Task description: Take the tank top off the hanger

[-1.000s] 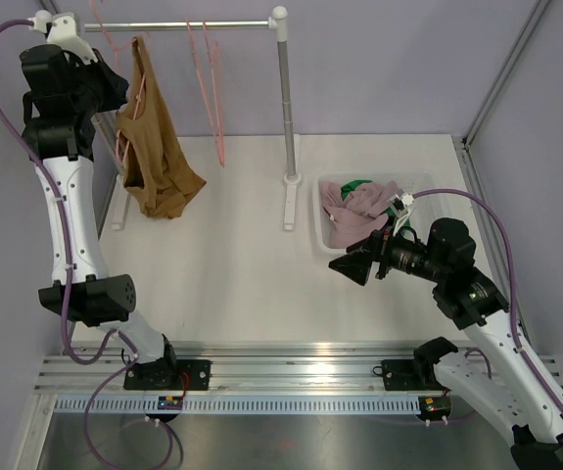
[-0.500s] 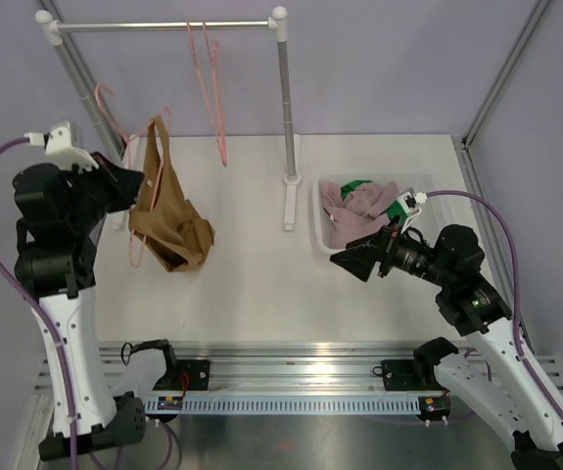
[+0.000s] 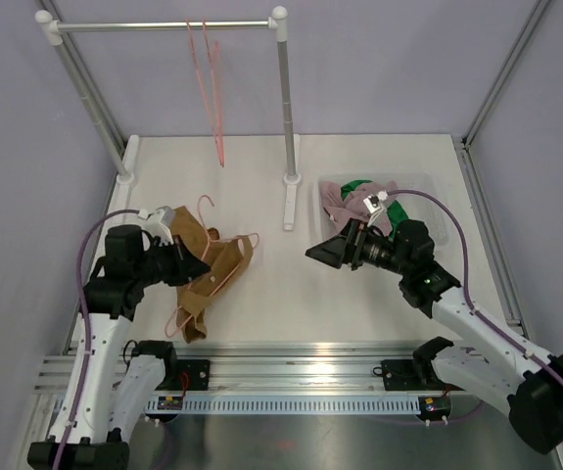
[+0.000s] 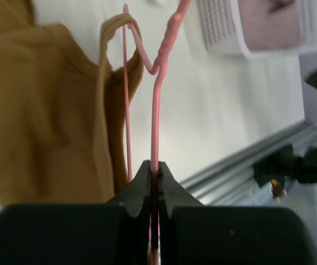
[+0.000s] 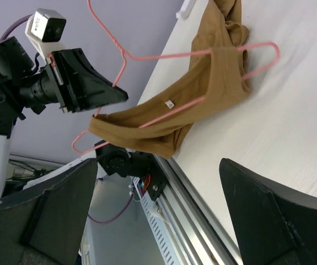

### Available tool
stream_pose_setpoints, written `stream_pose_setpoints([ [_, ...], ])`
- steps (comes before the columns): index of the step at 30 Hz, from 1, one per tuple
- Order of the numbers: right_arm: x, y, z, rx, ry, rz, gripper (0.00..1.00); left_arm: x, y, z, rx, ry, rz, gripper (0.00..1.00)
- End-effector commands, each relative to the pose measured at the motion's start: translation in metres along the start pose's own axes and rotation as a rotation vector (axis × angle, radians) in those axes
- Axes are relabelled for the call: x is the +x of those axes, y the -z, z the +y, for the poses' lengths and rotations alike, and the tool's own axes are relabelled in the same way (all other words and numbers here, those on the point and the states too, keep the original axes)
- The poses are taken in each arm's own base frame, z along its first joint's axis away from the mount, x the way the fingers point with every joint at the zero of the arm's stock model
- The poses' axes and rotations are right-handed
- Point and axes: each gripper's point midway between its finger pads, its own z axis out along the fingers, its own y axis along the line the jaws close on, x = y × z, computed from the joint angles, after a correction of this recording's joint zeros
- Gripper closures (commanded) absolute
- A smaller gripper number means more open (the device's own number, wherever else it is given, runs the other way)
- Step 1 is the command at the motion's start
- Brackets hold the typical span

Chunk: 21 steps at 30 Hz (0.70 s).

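Note:
The brown tank top [image 3: 228, 257] is on a pink wire hanger [image 3: 206, 204] and lies low over the table at the front left, its lower part draped on the surface. My left gripper [image 3: 201, 271] is shut on the hanger's wire [image 4: 155, 110], with the tank top [image 4: 42, 105] to its left in the left wrist view. My right gripper [image 3: 324, 252] is wide open and empty, apart from the garment and pointing left at it. In the right wrist view the tank top [image 5: 202, 83] and hanger [image 5: 164, 55] lie beyond the open fingers [image 5: 282, 221].
A clothes rack [image 3: 164, 24] stands at the back with two bare pink hangers [image 3: 209, 88] on its rod and a post [image 3: 287, 117] mid-table. A white bin [image 3: 317, 217] with pink and green clothes sits at the right. A metal rail [image 3: 291, 357] runs along the near edge.
My left arm swung down from the rack, carrying the hanger and tank top off the rod to the front left of the table. My right gripper moved left towards it.

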Motion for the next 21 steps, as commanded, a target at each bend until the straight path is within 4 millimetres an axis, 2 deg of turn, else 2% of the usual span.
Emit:
stream_pose_setpoints([
  [1, 0.009, -0.027, 0.013, -0.035, 0.093, -0.009, 0.01, 0.021, -0.014, -0.039, 0.239, -0.045, 0.086, 1.0],
  [2, 0.005, -0.036, 0.002, 0.039, 0.11, -0.055, 0.01, 0.03, -0.015, -0.05, 0.277, -0.046, 0.118, 1.0],
  [3, 0.014, -0.045, -0.008, 0.083, 0.114, -0.039, 0.01, 0.033, -0.017, -0.056, 0.296, -0.053, 0.123, 1.0],
  [4, 0.018, -0.051, -0.009, 0.094, 0.14, -0.038, 0.01, 0.029, -0.018, -0.063, 0.319, -0.076, 0.09, 1.0],
  [5, 0.023, -0.057, -0.01, 0.11, 0.145, -0.038, 0.02, 0.039, -0.018, -0.073, 0.351, -0.057, 0.118, 1.0],
  [7, 0.027, -0.067, -0.023, 0.158, 0.145, -0.038, 0.08, 0.035, -0.019, -0.086, 0.393, -0.066, 0.084, 1.0],
  [9, 0.029, -0.072, -0.033, 0.213, 0.174, -0.059, 0.09, 0.044, -0.018, -0.096, 0.422, -0.054, 0.101, 1.0],
  [13, 0.029, -0.066, -0.06, 0.336, 0.28, -0.07, 0.13, 0.047, -0.018, -0.114, 0.476, -0.034, 0.076, 1.0],
  [15, 0.033, -0.068, -0.061, 0.322, 0.303, -0.048, 0.16, 0.054, -0.016, -0.124, 0.523, -0.031, 0.091, 1.0],
  [16, 0.035, -0.069, -0.058, 0.295, 0.331, -0.034, 0.18, 0.052, -0.014, -0.13, 0.553, -0.035, 0.077, 1.0],
  [17, 0.037, -0.07, -0.055, 0.277, 0.348, -0.024, 0.24, 0.054, -0.011, -0.136, 0.574, -0.026, 0.085, 1.0],
  [21, 0.032, -0.068, -0.062, 0.309, 0.418, -0.03, 0.32, 0.045, -0.004, -0.144, 0.586, -0.022, 0.047, 1.0],
])
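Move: The brown tank top hangs on the hanger gripped by the left fingers; its free strap, over the hanger's right end, is some 16 cm left of the right hand, 5 cm ahead and 9 below. From the left hand, the right gripper is about 25 cm to the right, 2 ahead and 3 higher. The basket lies roughly 17 cm ahead and 17 right of the right hand, 22 below; the rack foot, 20 ahead, 7 left, equally low. The tank top's free strap is brought to the right gripper: the left hand keeps its pinch on the hanger and carries it about 12 cm right and 6 cm back, dipping slightly and recovering, swinging some 25 degrees clockwise. The right hand sinks about 10 cm and goes 5 cm left to meet it, fingertips tipping down, fingers narrowing from wide open to about two thirds, with no grip on the strap yet. ##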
